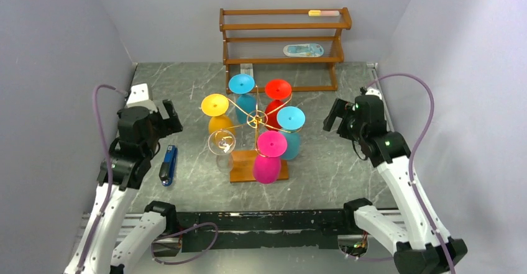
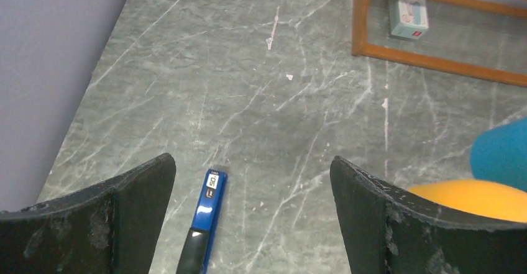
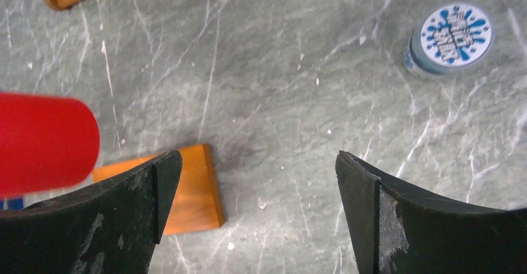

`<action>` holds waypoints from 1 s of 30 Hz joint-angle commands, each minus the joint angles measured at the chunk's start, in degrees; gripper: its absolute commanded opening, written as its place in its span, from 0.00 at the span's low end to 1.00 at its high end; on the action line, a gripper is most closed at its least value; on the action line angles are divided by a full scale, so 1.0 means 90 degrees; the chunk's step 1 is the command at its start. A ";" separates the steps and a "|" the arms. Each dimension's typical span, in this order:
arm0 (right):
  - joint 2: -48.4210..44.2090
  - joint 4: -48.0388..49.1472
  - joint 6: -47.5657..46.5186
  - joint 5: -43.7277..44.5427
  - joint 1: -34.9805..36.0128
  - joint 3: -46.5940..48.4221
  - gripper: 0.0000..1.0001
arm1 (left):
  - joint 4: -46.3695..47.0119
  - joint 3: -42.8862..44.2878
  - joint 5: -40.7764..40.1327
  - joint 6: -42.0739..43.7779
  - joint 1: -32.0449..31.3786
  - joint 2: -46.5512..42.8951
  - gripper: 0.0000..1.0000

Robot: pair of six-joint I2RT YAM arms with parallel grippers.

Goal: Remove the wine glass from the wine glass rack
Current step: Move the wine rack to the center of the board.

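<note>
The wine glass rack, a thin gold pole (image 1: pixel 256 125) on a wooden base (image 1: pixel 241 172), stands mid-table. Several wine glasses hang upside down from its scroll arms: yellow (image 1: pixel 215 105), blue (image 1: pixel 242 84), red (image 1: pixel 278 89), teal (image 1: pixel 291 118), magenta (image 1: pixel 271 144) and a clear one (image 1: pixel 222 142). My left gripper (image 1: pixel 169 117) hovers open to the left of the rack, apart from it. The right gripper (image 1: pixel 332 117) hovers open to its right. The left wrist view catches the yellow glass (image 2: pixel 472 198) and the blue one (image 2: pixel 500 153); the right wrist view shows the red glass (image 3: pixel 43 140) and the base (image 3: pixel 192 193).
A three-tier wooden shelf (image 1: pixel 283 38) stands against the back wall, with small packages on it and a box (image 2: pixel 409 10) beneath. A blue and black stapler lies below the left gripper. A round blue-and-white tin (image 3: pixel 450 38) sits on the table on the right. Grey walls close both sides.
</note>
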 commanded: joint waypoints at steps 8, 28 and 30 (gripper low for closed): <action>-0.2046 0.0701 0.1154 -0.2435 0.0025 -0.2313 1.00 | -0.1912 -0.0384 0.0821 -0.2088 -0.0011 -0.1582 0.98; -0.2673 0.3387 0.4430 -0.5527 0.0154 -0.5546 0.98 | -0.1633 -0.2463 0.3486 -0.3043 -0.0014 -0.1668 0.98; -0.2497 0.4034 0.4851 -0.5621 0.0311 -0.5821 0.98 | -0.1517 -0.2687 0.3653 -0.3194 -0.0014 -0.1753 0.98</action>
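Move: The wine rack's wooden base lies about 25 cm to the left gripper's right, some 4 cm back and 26 cm below. The clear glass hangs about 14 cm right and 7 cm back, the yellow one 12 cm right and 5 cm ahead. From the right gripper, that base is roughly 24 cm left, 4 cm back and 21 cm below; the pink glass hangs 21 cm left and 8 cm back, the light-blue one 15 cm left and 1 cm ahead. Bring both wide-open grippers down low towards the wine rack's base from its two sides. Draw the left one back first, then sink it about 15 cm, easing right and tipping its fingers down; swing the right one down, back and left together, some 12 to 14 cm each way, rolling it left side up about 50 degrees until its fingers point in at the rack. Touch nothing yet. ##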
